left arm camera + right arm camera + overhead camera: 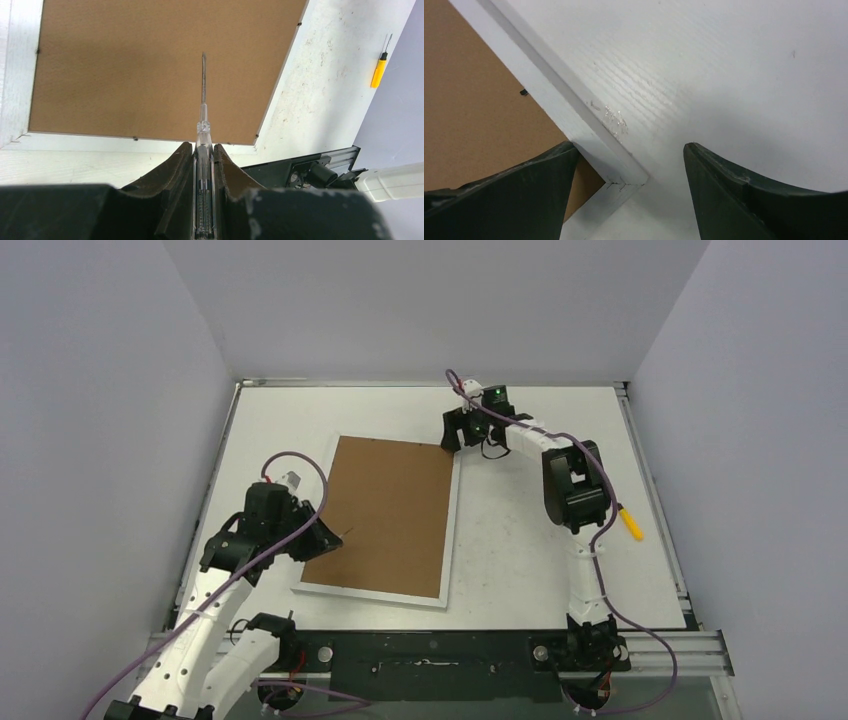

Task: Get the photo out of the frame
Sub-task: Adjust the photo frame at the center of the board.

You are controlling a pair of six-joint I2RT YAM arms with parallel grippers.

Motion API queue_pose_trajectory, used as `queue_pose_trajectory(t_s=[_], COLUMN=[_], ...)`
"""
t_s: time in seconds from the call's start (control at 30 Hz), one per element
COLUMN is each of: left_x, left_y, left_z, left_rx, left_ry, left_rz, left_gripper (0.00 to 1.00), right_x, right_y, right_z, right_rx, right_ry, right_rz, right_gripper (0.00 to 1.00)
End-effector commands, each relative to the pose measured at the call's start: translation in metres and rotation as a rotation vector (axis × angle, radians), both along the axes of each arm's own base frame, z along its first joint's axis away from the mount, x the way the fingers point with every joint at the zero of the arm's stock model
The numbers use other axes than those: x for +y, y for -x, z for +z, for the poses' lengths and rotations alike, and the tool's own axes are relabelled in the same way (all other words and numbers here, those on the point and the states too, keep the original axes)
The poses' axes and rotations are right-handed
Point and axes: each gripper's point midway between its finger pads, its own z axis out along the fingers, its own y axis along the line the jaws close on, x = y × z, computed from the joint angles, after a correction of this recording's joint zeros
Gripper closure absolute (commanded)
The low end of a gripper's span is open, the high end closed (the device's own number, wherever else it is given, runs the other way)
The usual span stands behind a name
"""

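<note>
The frame (386, 517) lies face down on the table, brown fibreboard back up, with a narrow white border. The photo is hidden. My left gripper (322, 533) is at the frame's left edge, shut on a clear-handled screwdriver (203, 150) whose blade (203, 77) points out over the brown back (150, 65). My right gripper (462, 430) is open, hovering over the frame's far right corner (624, 177); one finger is over the brown back, the other over bare table. Small metal tabs (37, 50) show along the back's edges.
A yellow-handled screwdriver (630, 523) lies on the table at the right; it also shows in the left wrist view (378, 70). Grey walls enclose the table on three sides. The black mounting rail (430, 655) runs along the near edge.
</note>
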Motion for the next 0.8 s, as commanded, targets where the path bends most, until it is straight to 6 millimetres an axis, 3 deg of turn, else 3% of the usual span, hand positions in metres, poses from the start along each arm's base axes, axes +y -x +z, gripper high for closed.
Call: queue_pose_trajectory(t_s=[0.0, 0.13, 0.2, 0.33, 0.4, 0.5, 0.57, 0.67, 0.77], left_x=[0.001, 0.001, 0.001, 0.000, -0.001, -0.009, -0.016, -0.025, -0.028], left_y=[-0.007, -0.010, -0.011, -0.011, -0.012, -0.014, -0.016, -0.019, -0.022], left_z=[0.010, 0.010, 0.010, 0.008, 0.006, 0.001, -0.003, -0.007, -0.003], left_rx=[-0.042, -0.041, -0.039, -0.029, -0.027, -0.014, -0.001, 0.007, 0.010], left_ry=[-0.002, -0.005, -0.006, -0.005, 0.002, 0.037, 0.067, 0.104, 0.108], left_rz=[-0.004, -0.001, -0.002, -0.008, -0.012, -0.030, -0.049, -0.069, -0.082], left_gripper=[1.00, 1.00, 1.00, 1.00, 1.00, 1.00, 1.00, 1.00, 1.00], right_x=[0.006, 0.004, 0.004, -0.034, -0.060, -0.113, -0.135, -0.134, -0.132], right_y=[-0.009, -0.005, -0.002, -0.004, -0.003, 0.014, 0.030, 0.054, 0.089], right_z=[-0.017, -0.034, -0.033, -0.044, -0.043, -0.053, -0.055, -0.057, -0.067], right_rx=[-0.014, 0.018, 0.025, 0.076, 0.129, 0.222, 0.258, 0.276, 0.353], right_ry=[0.045, 0.087, 0.081, 0.218, 0.203, 0.135, 0.125, 0.167, 0.279], right_rz=[0.194, 0.219, 0.239, 0.119, 0.007, -0.206, -0.293, -0.318, -0.408], right_gripper=[0.25, 0.55, 0.62, 0.75, 0.79, 0.80, 0.80, 0.76, 0.80])
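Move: The frame's far right corner is nearly between the right hand's open fingers, about 1 cm ahead and 1 cm below. A dark tab on the far rail sits about 8 cm left of the hand and 1 cm ahead; the middle of the brown backing lies some 15 cm left and 17 cm back, the yellow screwdriver about 36 cm right and 16 cm back. From the left hand, that corner is roughly 27 cm ahead, 23 cm right and 14 cm below. Forward and left by about 2 cm, turning slightly counter-clockwise, the right hand slips its fingers over the far rail and closes them, pinching the rail beside the frame's far right corner. It then drags that corner some 11 cm right and 3 cm back, turning about 20 degrees clockwise. The left hand keeps its clear-handled tool above the backing and finally dips 2 cm. ##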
